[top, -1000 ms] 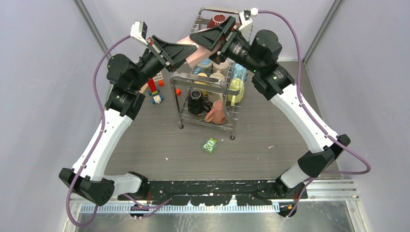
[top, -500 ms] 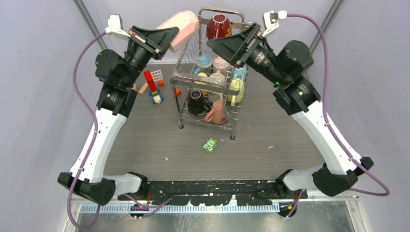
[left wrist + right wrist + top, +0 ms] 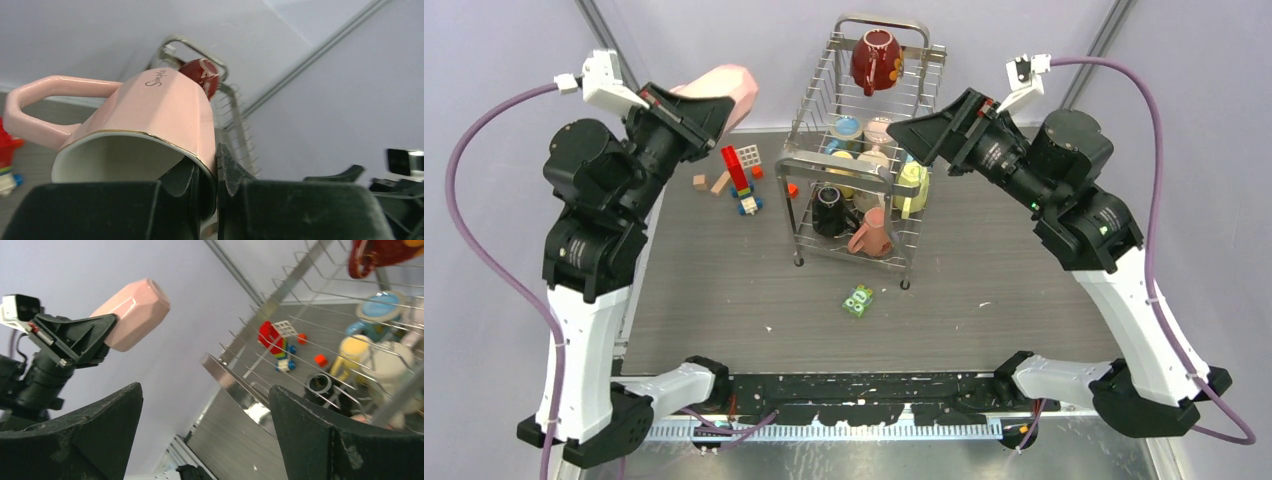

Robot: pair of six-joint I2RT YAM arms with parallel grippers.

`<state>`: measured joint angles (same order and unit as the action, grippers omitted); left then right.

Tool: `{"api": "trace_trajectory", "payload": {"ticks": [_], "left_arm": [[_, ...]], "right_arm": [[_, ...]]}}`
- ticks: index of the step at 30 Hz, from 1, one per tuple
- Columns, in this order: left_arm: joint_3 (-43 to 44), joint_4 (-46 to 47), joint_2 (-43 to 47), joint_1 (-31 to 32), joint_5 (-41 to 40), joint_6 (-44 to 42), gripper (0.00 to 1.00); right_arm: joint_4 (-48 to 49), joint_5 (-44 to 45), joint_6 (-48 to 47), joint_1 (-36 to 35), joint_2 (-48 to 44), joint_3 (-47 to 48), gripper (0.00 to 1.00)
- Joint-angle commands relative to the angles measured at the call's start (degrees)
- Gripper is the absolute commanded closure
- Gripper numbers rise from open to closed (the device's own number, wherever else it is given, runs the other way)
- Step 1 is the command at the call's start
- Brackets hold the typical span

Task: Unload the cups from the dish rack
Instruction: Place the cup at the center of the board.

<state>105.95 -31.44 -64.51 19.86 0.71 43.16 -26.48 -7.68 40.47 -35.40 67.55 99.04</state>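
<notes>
My left gripper is shut on the rim of a pale pink cup, held high in the air left of the dish rack. In the left wrist view one finger sits inside the pink cup and the other outside its wall, handle to the left. My right gripper hangs open and empty just right of the rack's upper tier. A dark red cup sits on the top tier. Light blue, yellow, black and salmon cups lie lower down.
Toy blocks lie on the table left of the rack, under the raised cup. A small green packet lies in front of the rack. Pale walls close in on both sides and behind.
The left arm has carried the pink cup up and leftward, away from the rack's top. The right arm has drawn back to the right, still open.
</notes>
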Motion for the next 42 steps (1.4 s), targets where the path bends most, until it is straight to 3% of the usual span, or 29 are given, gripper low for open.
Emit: {"api": "trace_trajectory", "payload": {"ticks": [1,11,21,28,35,42], "left_arm": [[-1.8,-8.7,3.0,-0.1,-8.2,-9.7,1.00],[-15.4,-19.9,6.4,-0.1,-14.7,-12.0,1.00],[-25.2,-20.1,-4.3,-0.4,-14.0,-11.8,1.00],[-26.3,-18.1,-15.3,-5.9,-12.6,-14.7,1.00],[-22.8,-17.6,-26.6,-15.3,-10.3,-16.8,1.00],[-17.6,-18.2,-36.8,-19.6,-10.4,-19.1,1.00]], "right_arm": [[-7.4,6.9,-7.0,0.1,-4.2,0.2,0.00],[-14.4,14.6,-10.7,0.0,-9.0,-3.4,0.00],[-17.8,17.2,-12.0,0.1,-12.9,-7.8,0.00],[-18.9,17.9,-12.2,0.0,-14.8,-10.0,0.00],[-20.5,17.3,-12.6,0.0,-15.6,-9.9,0.00],[-22.0,16.9,-12.5,0.0,-16.2,-9.7,0.00]]}}
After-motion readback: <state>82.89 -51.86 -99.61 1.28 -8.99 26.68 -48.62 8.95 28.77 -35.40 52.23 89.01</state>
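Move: The pink cup is already in the left fingers; its place is the bare tabletop about 10 cm ahead of that hand, 14 to its left and 50 below. From the same hand, the toy car stands 11 ahead, 5 left, and the wooden blocks 16 ahead, 12 left, both some 55 below; the rack's middle is 15 ahead, 18 right, 40 below. From the empty right hand the spot lies roughly 12 ahead, 37 left, 46 below. Left lowers the pinched cup some 45 cm to beside the toy car, tipping fingers downward; right moves right-down. ##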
